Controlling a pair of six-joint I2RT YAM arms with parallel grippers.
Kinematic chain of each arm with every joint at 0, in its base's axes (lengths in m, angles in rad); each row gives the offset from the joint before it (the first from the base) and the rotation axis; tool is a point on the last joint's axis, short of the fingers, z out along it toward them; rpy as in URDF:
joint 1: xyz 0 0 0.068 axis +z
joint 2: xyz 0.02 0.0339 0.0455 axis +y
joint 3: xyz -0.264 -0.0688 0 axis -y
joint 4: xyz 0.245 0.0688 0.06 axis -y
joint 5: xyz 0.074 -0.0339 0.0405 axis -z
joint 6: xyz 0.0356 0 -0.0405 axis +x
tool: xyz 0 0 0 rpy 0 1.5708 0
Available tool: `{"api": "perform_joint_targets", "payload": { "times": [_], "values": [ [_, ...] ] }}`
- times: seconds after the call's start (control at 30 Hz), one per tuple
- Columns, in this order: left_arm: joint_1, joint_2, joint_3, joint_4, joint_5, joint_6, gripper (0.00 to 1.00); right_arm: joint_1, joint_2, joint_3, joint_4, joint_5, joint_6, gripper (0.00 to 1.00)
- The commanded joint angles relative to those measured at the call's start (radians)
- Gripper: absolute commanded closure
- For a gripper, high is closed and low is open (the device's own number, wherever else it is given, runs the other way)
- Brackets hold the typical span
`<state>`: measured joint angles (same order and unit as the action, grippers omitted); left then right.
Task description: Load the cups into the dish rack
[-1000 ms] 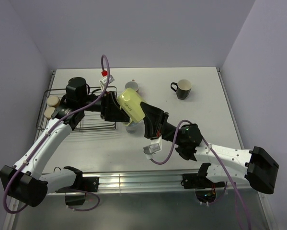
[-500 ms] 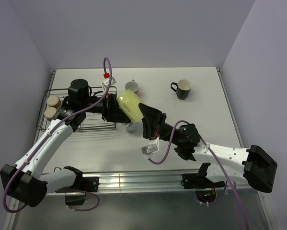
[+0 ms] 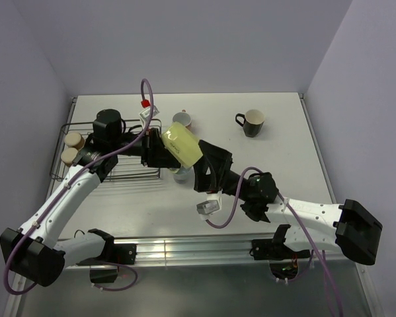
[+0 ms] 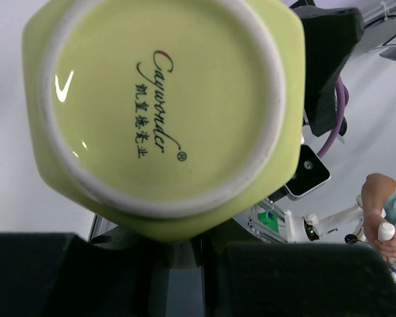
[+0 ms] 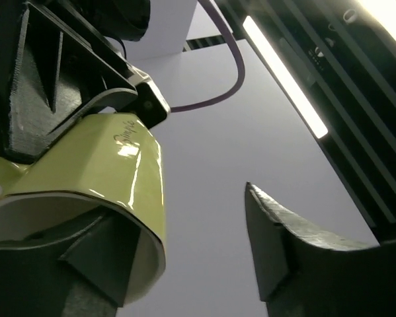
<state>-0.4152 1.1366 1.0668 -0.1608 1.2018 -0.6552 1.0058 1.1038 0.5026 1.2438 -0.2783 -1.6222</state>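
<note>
A pale yellow mug hangs in the air over the table's middle, just right of the dish rack. My left gripper is shut on it from the rack side. In the left wrist view the mug's base fills the frame above the closed left gripper. My right gripper stands open, one finger still inside the mug's mouth, the other finger well apart from it. Two brown cups sit at the rack's left end.
A pink patterned cup stands behind the mug. A black cup with a cream inside is at the back right. A pale cup shows partly under the two wrists. Walls close in on the left, back and right.
My left gripper shut on the yellow mug, and my right gripper has now opened and let go of the mug's wall. The mug stays in the same spot.
</note>
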Motion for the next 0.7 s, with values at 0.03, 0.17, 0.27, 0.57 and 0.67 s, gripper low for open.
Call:
{"api": "perform_joint_targets", "payload": {
  "times": [0.03,0.17,0.27,0.57,0.67],
  "values": [
    [0.035,-0.041,0.051,0.112,-0.013,-0.004,1.00,0.010,-0.015,-0.010,0.140,0.002,-0.016,0.23],
    [0.111,-0.031,0.067,0.119,0.004,-0.011,1.00,0.010,-0.028,-0.038,0.135,0.021,-0.021,0.14],
    [0.219,-0.006,0.107,0.089,0.012,0.031,1.00,0.010,-0.045,-0.067,0.126,0.054,-0.024,0.07],
    [0.335,0.121,0.360,-0.402,-0.491,0.690,1.00,0.001,-0.130,-0.092,-0.048,0.310,0.088,0.00],
    [0.339,0.175,0.392,-0.474,-0.613,0.851,1.00,-0.015,-0.148,-0.047,-0.168,0.396,0.166,0.00]
  ]
}}
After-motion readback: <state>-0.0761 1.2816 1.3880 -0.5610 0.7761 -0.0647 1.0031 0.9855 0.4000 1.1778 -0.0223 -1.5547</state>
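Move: The left hand holds the green cup by its handle; the dish rack it is bound for has its middle some 21 cm ahead, 27 cm left and 30 cm below. At that height the cups already racked are about 19 cm ahead and 43 left, the blue cup 12 ahead and 1 right, the pink cup 33 ahead and 1 right. From the right hand the green cup is about 7 cm left, 2 ahead and 4 below, the rack 21 ahead and 40 left. The left hand keeps its pinch on the green cup's handle and, starting slowly, sweeps it about 16 cm forward and 11 cm left towards the dish rack, rising slightly then sinking back late on, while the wrist swings counter-clockwise some 35 degrees and the right-pointing fingers dip. The right hand, already partly open with one finger in the cup's mouth, spreads its fingers fully and eases about 4 cm right, a little forward and down, leaving the cup clear. ##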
